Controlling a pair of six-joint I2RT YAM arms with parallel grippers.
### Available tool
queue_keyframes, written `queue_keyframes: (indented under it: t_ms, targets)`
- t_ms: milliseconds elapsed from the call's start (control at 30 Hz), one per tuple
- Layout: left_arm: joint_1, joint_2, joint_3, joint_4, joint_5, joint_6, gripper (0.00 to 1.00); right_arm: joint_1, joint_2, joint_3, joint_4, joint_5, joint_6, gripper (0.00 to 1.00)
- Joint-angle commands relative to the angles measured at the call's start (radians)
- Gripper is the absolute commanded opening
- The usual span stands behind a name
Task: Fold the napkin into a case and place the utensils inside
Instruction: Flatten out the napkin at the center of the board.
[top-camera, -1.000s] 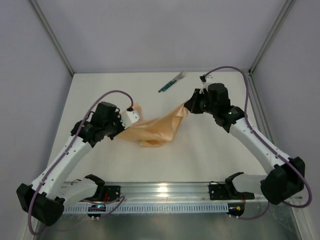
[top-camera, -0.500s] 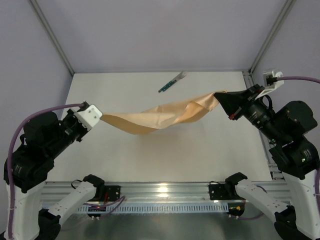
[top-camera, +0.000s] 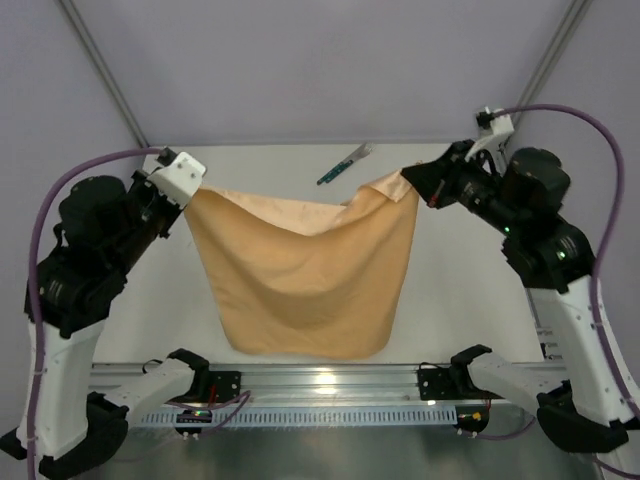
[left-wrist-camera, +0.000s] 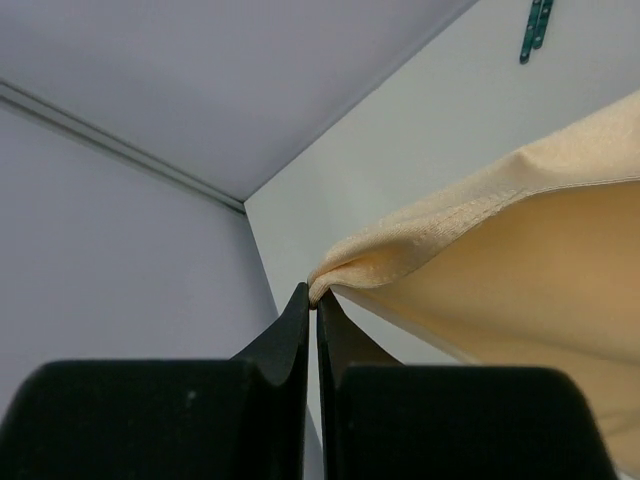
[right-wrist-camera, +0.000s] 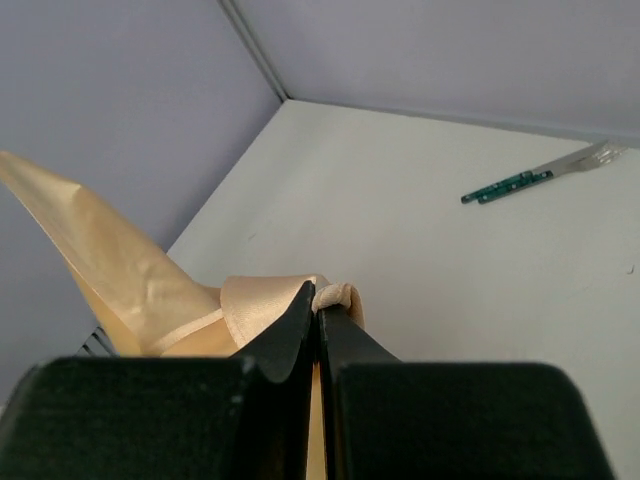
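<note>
The peach-tan napkin (top-camera: 300, 280) hangs spread in the air between both arms, well above the table. My left gripper (top-camera: 188, 193) is shut on its upper left corner (left-wrist-camera: 330, 275). My right gripper (top-camera: 408, 180) is shut on the upper right corner (right-wrist-camera: 335, 296). The cloth's lower edge droops toward the near rail. The utensils (top-camera: 343, 165), slim with dark green handles and silvery ends, lie together on the table at the back, beyond the napkin; they also show in the wrist views as utensils (left-wrist-camera: 534, 28) and utensils (right-wrist-camera: 535, 176). No folded case is in view.
The white table (top-camera: 460, 290) is boxed in by grey walls with metal posts at the back corners (top-camera: 150, 145). A metal rail (top-camera: 320, 385) with the arm bases runs along the near edge.
Both arms have risen and pulled apart, lifting the napkin from a bunched band already held up into a spread sheet hanging between them. The utensils have not moved.
</note>
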Motion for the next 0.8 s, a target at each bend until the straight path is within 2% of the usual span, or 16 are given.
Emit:
queue_keyframes:
  t_ms: [0,133,167,300,467,567,633,700,733,767]
  targets:
    - [0.015,0.137,-0.028,0.195,-0.076,-0.008,0.0,-0.037,0.184,0.006,0.129,0.021,0.053,0.04]
    - [0.14,0.252,-0.012,0.277,-0.001,-0.058,0.0,-0.098,0.305,-0.013,0.249,-0.056,0.164,0.04]
    - [0.2,0.272,-0.006,0.289,0.014,-0.069,0.0,-0.101,0.313,-0.014,0.261,-0.061,0.169,0.04]
    - [0.309,0.349,0.046,0.325,0.082,-0.094,0.0,-0.103,0.337,0.016,0.324,-0.059,0.134,0.04]
    - [0.325,0.442,0.185,0.338,0.1,-0.103,0.0,-0.121,0.474,0.243,0.307,-0.145,0.097,0.04]
    - [0.325,0.471,0.256,0.34,0.11,-0.107,0.0,-0.123,0.532,0.285,0.338,-0.154,0.059,0.04]
    - [0.325,0.475,0.259,0.331,0.126,-0.106,0.0,-0.124,0.532,0.262,0.353,-0.151,0.035,0.04]
    - [0.325,0.436,0.168,0.343,0.172,-0.088,0.0,-0.124,0.49,0.158,0.382,-0.148,0.012,0.04]
    - [0.325,0.409,0.105,0.364,0.173,-0.075,0.0,-0.124,0.468,0.1,0.402,-0.148,0.012,0.04]
    - [0.325,0.378,0.031,0.389,0.215,-0.063,0.0,-0.124,0.442,-0.034,0.445,-0.14,0.014,0.04]
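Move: Stretched between the two hands, which pinch two of its corners, the napkin hangs with its middle roughly 20 cm below and 6 cm behind them, about 20 cm to the left hand's right and 20 cm to the right hand's left. The board's centre lies some 20 cm ahead and 45 cm below both, about 26 cm right of the left hand and 15 cm left of the right hand. Beyond it, the utensils lie about 48 cm ahead of the hands, some 34 cm right of the left hand and 7 cm left of the right. Swinging forward together by about 17 cm, both hands carry the pinched corners out towards the board's centre. They first dip, the right by some 10 cm with its fingers tipping down and the left about half as much, then rise again to near starting height. Both drift slightly left and the left wrist turns counter-clockwise, while the fingers keep their hold. ##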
